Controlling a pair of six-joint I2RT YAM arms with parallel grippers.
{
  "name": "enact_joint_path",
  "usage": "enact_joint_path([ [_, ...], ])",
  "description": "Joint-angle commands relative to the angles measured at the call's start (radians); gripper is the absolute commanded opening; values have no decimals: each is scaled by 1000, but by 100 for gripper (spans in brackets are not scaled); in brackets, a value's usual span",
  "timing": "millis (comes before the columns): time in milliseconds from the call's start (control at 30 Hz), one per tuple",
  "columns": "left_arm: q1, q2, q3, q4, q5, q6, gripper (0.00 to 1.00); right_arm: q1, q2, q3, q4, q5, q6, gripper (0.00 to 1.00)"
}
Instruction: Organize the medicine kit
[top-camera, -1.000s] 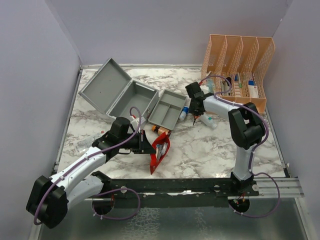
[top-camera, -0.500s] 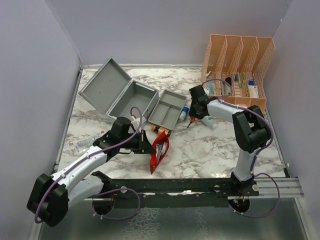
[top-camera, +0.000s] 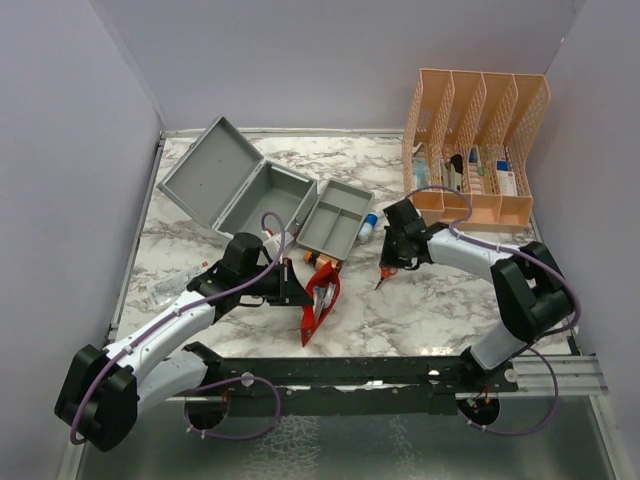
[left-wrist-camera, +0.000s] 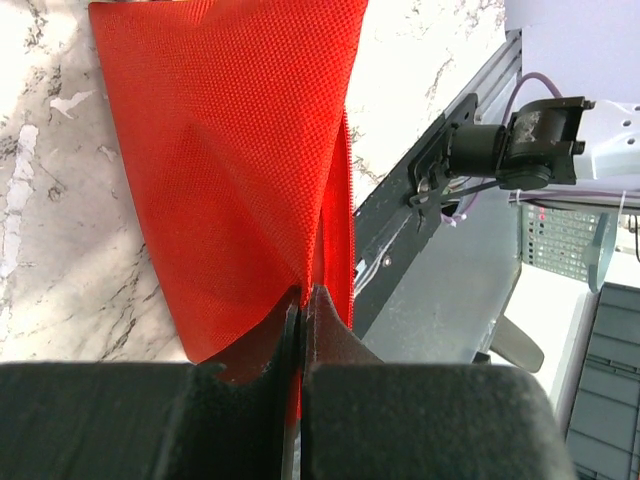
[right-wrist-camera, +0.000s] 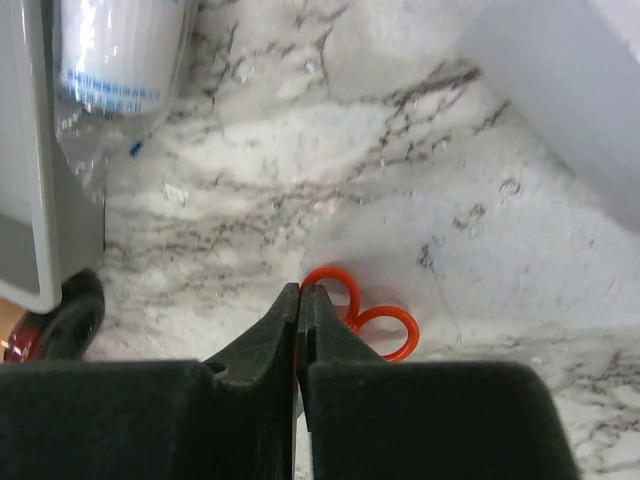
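Observation:
The medicine kit (top-camera: 240, 190), a grey metal case, lies open at the back left with its lid tilted up. Its grey divided tray (top-camera: 336, 218) sits on the table beside it. My left gripper (top-camera: 298, 292) (left-wrist-camera: 300, 293) is shut on the edge of the red pouch (top-camera: 318, 305) (left-wrist-camera: 230, 150), which hangs from it in front of the tray. To the right of the tray, my right gripper (top-camera: 390, 265) (right-wrist-camera: 300, 290) is shut on small scissors (top-camera: 384, 276), whose orange handle loops (right-wrist-camera: 368, 312) show just beyond the fingertips above the marble.
A peach slotted organizer (top-camera: 478, 130) with medicine boxes stands at the back right. A white bottle in a clear bag (top-camera: 368, 228) (right-wrist-camera: 120, 60) lies beside the tray. Small items (top-camera: 318, 260) lie in front of the tray. A clear packet (top-camera: 165, 288) lies at the left.
My right gripper has closed on the scissors and carried them from near the organizer toward the front. The left arm still holds the red pouch in the same place.

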Motion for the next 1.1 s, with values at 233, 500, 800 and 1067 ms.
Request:
enact_joint_path([
  [233,3,1,38,71,46,-3,0,36,-183,-117,14,-51,10,1],
  [500,2,19,5,215,99,-89,0,58,-303,-170,120,-100,8,1],
  [800,1,79,13,125,86,42,0,101,-430,-212,206,-108,-33,1],
  [1067,2,106,22,42,27,107,0,223,-500,-214,271,-74,-33,1],
])
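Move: Lying off to the left of the right hand, which already holds the scissors close over the table, is the red pouch's open mouth: about 21 cm left, 9 cm back and 5 cm higher. The brown bottle lies 21 cm left and 2 cm ahead, the grey tray 16 cm left and 17 cm ahead, the white bottle 6 cm left and 14 cm ahead. From the left hand, still pinching the pouch, the mouth is some 5 cm right, 4 cm ahead and slightly lower. Carrying the scissors by their orange handles in shut fingers, the right hand first slides back about 4 cm, then climbs some 10 cm while swinging left towards the pouch, its fingertips tilting forward and left. The left hand keeps its pinch on the pouch, lifting it about 2.5 cm and a little right, then lowering it slightly past its starting height. ##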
